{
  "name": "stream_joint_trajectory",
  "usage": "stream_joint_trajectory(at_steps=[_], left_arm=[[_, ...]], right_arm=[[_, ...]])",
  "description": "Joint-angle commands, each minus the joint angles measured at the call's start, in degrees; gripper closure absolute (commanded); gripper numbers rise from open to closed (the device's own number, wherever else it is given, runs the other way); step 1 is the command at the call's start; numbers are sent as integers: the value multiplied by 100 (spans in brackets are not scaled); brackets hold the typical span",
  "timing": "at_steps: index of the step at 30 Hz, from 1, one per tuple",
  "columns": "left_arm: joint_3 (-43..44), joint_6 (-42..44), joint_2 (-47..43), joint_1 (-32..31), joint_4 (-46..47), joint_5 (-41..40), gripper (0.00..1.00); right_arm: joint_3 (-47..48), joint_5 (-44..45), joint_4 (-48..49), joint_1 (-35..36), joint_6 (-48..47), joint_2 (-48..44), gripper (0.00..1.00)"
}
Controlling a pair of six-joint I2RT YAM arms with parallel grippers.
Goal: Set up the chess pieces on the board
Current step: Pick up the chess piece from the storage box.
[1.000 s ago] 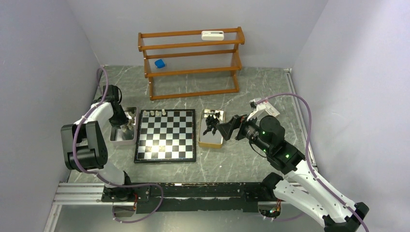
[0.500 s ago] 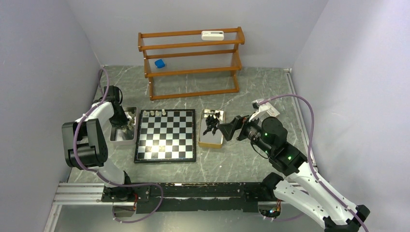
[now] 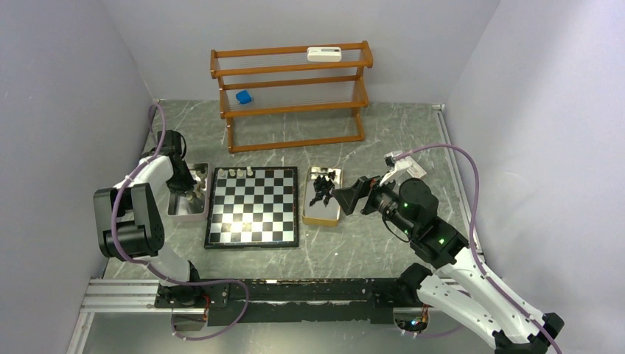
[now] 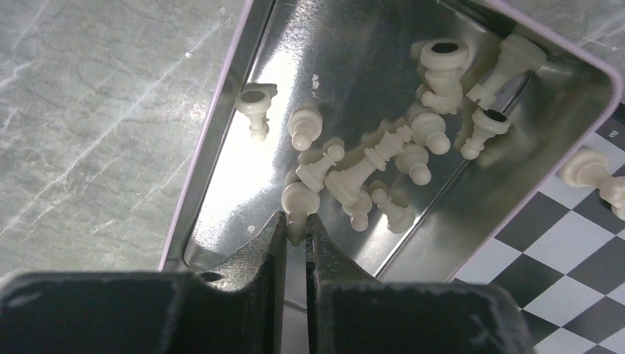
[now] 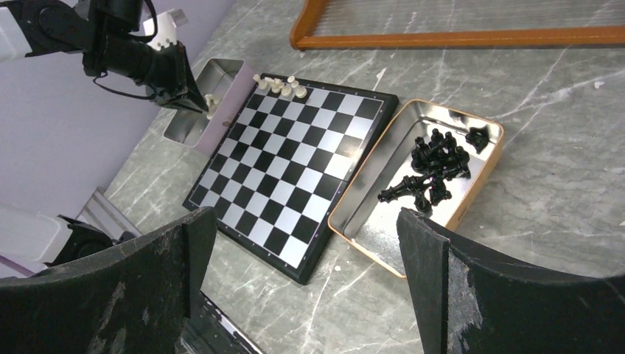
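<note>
In the left wrist view my left gripper (image 4: 295,225) is shut on a cream chess piece (image 4: 301,200), pinched at its narrow part low in the metal tray (image 4: 354,66). Several more cream chess pieces (image 4: 383,158) lie loose in that tray. The board (image 3: 253,214) lies between the two trays, with a few cream pieces (image 3: 240,172) standing on its far left row. Black chess pieces (image 5: 435,166) are heaped in the orange-rimmed tray (image 5: 368,236). My right gripper (image 3: 346,198) hangs open just right of that tray, with nothing between its fingers.
A wooden rack (image 3: 295,96) stands at the back of the table, with a blue block (image 3: 244,96) on its middle shelf and a white device (image 3: 324,53) on top. Grey walls close in on the left and right.
My left gripper's jaws have closed onto a cream piece in the tray. The right arm has shifted only slightly and stays open.
</note>
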Motion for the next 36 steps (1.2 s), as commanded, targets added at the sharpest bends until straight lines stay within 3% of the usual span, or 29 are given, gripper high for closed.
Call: stream_joint_trajectory(at_steps=[1, 24, 36], left_arm=[[172, 70, -323, 54, -120, -47, 87], [653, 275, -997, -117, -473, 224, 87], [1541, 426, -885, -1383, -1047, 156, 86]], right_arm=[[57, 25, -4, 18, -2, -61, 3], [84, -2, 34, 24, 52, 72, 3], [92, 50, 3, 24, 92, 119, 4]])
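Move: The left fingers, low in the white pieces' box, already pinch a white chess piece. The free right half of the board's far row is about 27 cm to the right and 9 cm ahead, a touch lower; the four pieces already standing on that row centre some 13 cm right and 9 cm ahead. The loose white pieces lie around 4 cm ahead and 3 cm right. From the right hand, those free squares are roughly 18 cm ahead, 22 cm left and 24 cm below. Keeping its pinch on the white piece, the left hand lifts it out of the box, nearly straight up at first, then faster while also swinging right and forward towards the board: about 11 cm up, 6 cm right and 4 cm forward in all. The fingertips tilt forward and the wrist turns clockwise, each some 15 degrees. ##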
